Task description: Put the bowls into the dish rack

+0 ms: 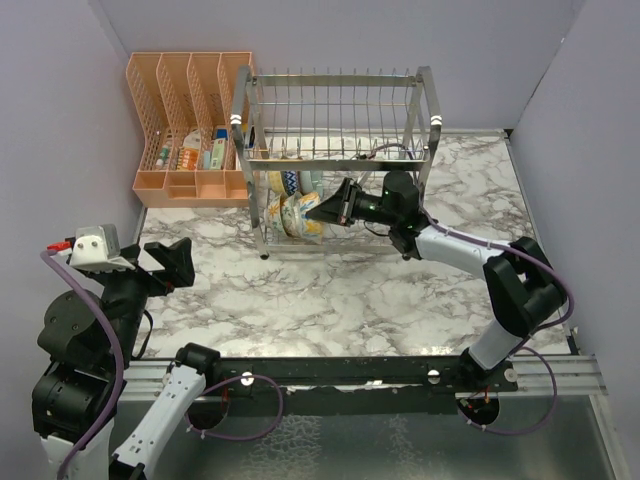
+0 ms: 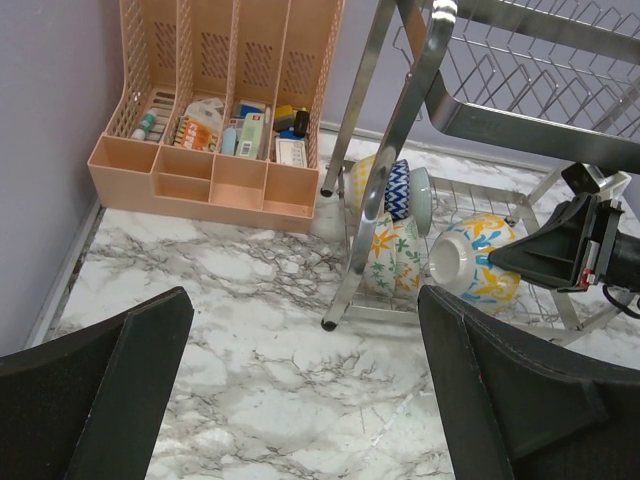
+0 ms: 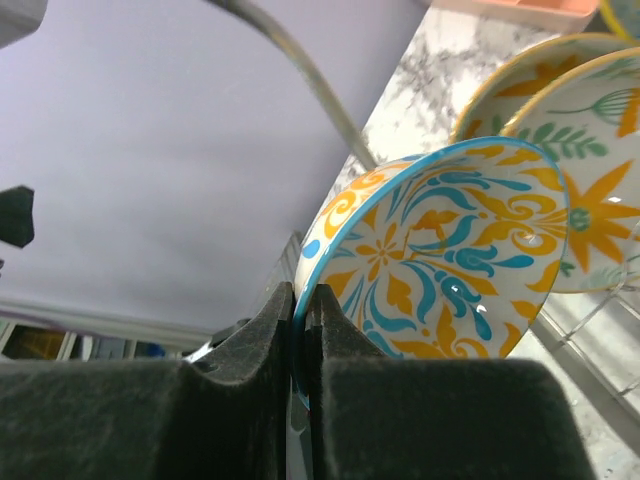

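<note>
The chrome dish rack (image 1: 335, 100) stands at the back of the table. Several bowls lean in the left part of its lower tier. My right gripper (image 1: 322, 210) reaches into that tier, shut on the rim of a blue-and-yellow patterned bowl (image 3: 450, 260), which is tilted on edge beside a bowl with an orange flower (image 3: 600, 200). The left wrist view shows this held bowl (image 2: 480, 262) next to a green-and-orange floral bowl (image 2: 385, 262), with a blue-patterned bowl (image 2: 398, 190) and a pale teal bowl (image 2: 422, 200) behind. My left gripper (image 2: 300, 310) hangs open over the marble, left of the rack, with nothing in it.
A peach plastic organizer (image 1: 190, 130) with small packets stands against the rack's left side at the back left. Purple walls close the left, back and right. The rack's front left post (image 2: 375, 200) stands just ahead of my left gripper.
</note>
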Controlling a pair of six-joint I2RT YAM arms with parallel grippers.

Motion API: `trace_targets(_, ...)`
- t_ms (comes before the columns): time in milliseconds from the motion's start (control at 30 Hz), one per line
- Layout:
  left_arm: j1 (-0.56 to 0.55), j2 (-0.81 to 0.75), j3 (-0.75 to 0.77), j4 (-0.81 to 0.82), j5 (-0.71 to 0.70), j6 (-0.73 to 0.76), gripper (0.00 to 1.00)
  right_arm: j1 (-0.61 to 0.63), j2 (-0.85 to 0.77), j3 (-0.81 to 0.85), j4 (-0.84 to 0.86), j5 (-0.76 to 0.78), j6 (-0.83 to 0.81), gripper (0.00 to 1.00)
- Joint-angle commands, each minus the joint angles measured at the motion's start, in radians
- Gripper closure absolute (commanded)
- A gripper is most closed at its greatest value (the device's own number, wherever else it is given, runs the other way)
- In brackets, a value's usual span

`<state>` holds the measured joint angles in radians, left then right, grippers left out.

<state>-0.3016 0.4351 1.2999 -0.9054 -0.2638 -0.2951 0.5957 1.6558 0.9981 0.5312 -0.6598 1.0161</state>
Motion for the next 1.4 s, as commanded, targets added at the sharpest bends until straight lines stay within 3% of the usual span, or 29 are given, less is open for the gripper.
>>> trace_targets(0,-0.004,0.010,0.025,0.008,-0.026,0.015,0.01,-0.033,0.012,-0.048,0.160,0.147,0.038,0.99)
trace_targets(367,-0.005,0.011,0.012,0.018,-0.018,0.006,0.01,-0.053,0.077,-0.108,0.290,0.271,0.130,0.99)
trace_targets(500,-0.004,0.012,0.016,0.011,-0.023,0.009,0.01,-0.059,0.136,-0.123,0.406,0.266,0.204,0.99)
trace_targets(1100,-0.005,0.010,0.010,0.006,-0.029,0.008,0.01,-0.085,0.344,-0.109,0.642,0.207,0.416,0.99)
trace_targets(1367,-0.004,0.008,0.015,0.000,-0.037,0.008,0.01,-0.085,0.343,-0.132,0.595,0.234,0.422,0.96)
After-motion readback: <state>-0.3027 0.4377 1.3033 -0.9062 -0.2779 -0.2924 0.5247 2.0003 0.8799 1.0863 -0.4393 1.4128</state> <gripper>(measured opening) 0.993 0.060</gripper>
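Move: The lower-tier space for the held blue-rimmed bowl lies about 8 cm ahead of the right hand, 2 cm to its left and 11 cm below. The nearer flower bowl stands some 7 cm ahead and 7 cm left, with the outer flower bowl about 4 cm beyond it to the left; the green bowl is roughly 17 cm ahead and 4 cm left, all about as low. From the left hand, the space is some 24 cm ahead, 25 cm right and 27 cm below. The blue-rimmed bowl, still pinched by its rim in the right hand, is carried forward and then lowered into the rack's lower tier beside the flower bowls. The hand goes about 8 cm down and nearly as far forward, easing slightly right; the wrist swings clockwise by nearly 20 degrees early on, then tilts some 15 degrees as it sinks in steps. The fingers stay shut. ##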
